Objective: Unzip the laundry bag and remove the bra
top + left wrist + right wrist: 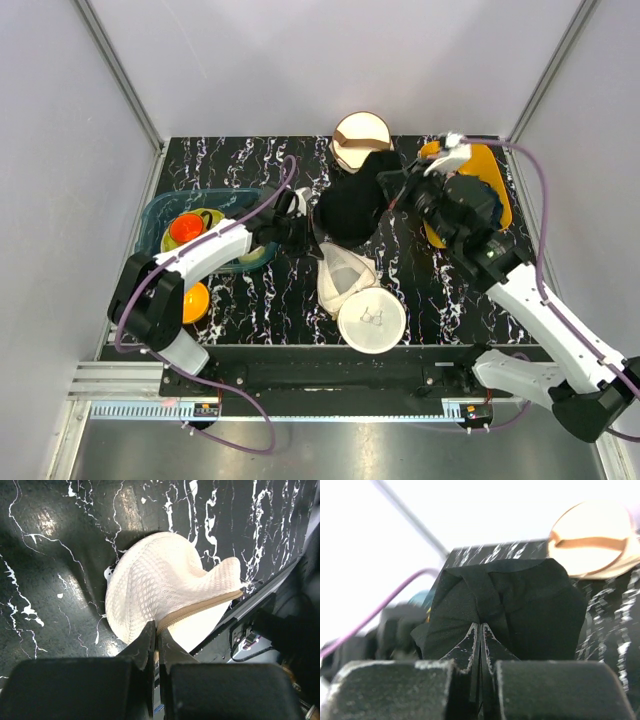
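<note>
The laundry bag (345, 275) lies near the table's front edge. It is white mesh and spread apart, and its round half with the black drawing (372, 318) faces up. In the left wrist view the laundry bag (150, 585) shows a tan zipper band (200, 607) running straight into my fingertips. My left gripper (312, 243) (158, 627) is shut on that zipper edge. My right gripper (385, 195) (480, 625) is shut, with folds of the dark bra (350, 212) (520, 605) gathered at its tips.
A cream round bag with a brown band (362, 140) stands at the back. A yellow bin stands under the right arm. A teal bin (160, 215) at the left holds an orange cup (185, 228), and an orange dish (196, 300) sits near it.
</note>
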Controlling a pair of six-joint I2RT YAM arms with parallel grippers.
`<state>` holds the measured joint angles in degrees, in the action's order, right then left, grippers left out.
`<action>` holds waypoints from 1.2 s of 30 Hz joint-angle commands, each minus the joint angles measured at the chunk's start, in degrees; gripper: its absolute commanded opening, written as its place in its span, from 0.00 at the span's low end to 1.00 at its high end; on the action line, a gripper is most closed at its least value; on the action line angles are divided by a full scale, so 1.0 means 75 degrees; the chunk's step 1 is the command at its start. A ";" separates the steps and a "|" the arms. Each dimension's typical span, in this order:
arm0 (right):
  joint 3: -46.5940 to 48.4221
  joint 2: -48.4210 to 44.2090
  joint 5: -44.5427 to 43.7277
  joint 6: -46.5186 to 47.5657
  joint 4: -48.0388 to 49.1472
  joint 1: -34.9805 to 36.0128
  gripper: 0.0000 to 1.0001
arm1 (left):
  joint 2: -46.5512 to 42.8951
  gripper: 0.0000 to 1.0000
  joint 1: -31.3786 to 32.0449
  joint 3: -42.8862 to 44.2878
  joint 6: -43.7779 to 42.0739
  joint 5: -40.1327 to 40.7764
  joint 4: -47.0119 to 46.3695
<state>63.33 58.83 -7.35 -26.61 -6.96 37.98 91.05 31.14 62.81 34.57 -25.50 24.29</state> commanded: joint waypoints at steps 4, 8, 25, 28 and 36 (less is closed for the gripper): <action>0.1586 0.0769 -0.1070 0.0349 -0.0430 -0.2143 0.00 | -0.0573 0.00 -0.0015 -0.0101 0.0043 -0.0151 -0.0321; 0.2079 0.1599 -0.0685 0.0314 -0.0642 -0.3595 0.00 | -0.0690 0.00 -0.0003 -0.0159 0.0032 -0.0198 -0.0333; 0.4036 0.5890 0.0663 -0.0260 -0.0959 -0.5603 0.00 | -0.1147 0.00 -0.0015 -0.0440 0.0043 -0.0233 -0.0286; 0.4223 0.6393 0.0700 -0.0284 -0.1064 -0.5603 0.00 | -0.1171 0.00 -0.0015 -0.0546 0.0067 -0.0257 -0.0344; 0.4949 0.8162 0.0441 -0.0260 -0.1848 -0.5661 0.00 | -0.1182 0.00 0.0032 -0.0722 0.0102 -0.0315 -0.0438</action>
<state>96.55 114.41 -3.53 -28.14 -17.39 -4.27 84.05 31.16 58.11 34.63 -26.46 23.86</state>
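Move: The black garment hangs from the right gripper, and the yellow basket it is bound for has its middle about 20 cm ahead, 28 cm right and 31 cm below. The round beige bag stands about 35 cm ahead, 2 cm left; the opened laundry bag lies about 7 cm back, 8 cm left, both roughly 32 cm below. From the left gripper the basket is about 22 cm ahead, 44 cm right and 6 cm lower. Swing the right gripper about 27 cm forward and 26 cm right, rising slightly before sinking to some 21 cm below its start over the yellow basket. Turn it about 40 degrees clockwise, tip the fingers down, and keep them shut on the black garment. Let the left gripper keep its pinch on the laundry bag's zipper edge, easing back about 2 cm. ##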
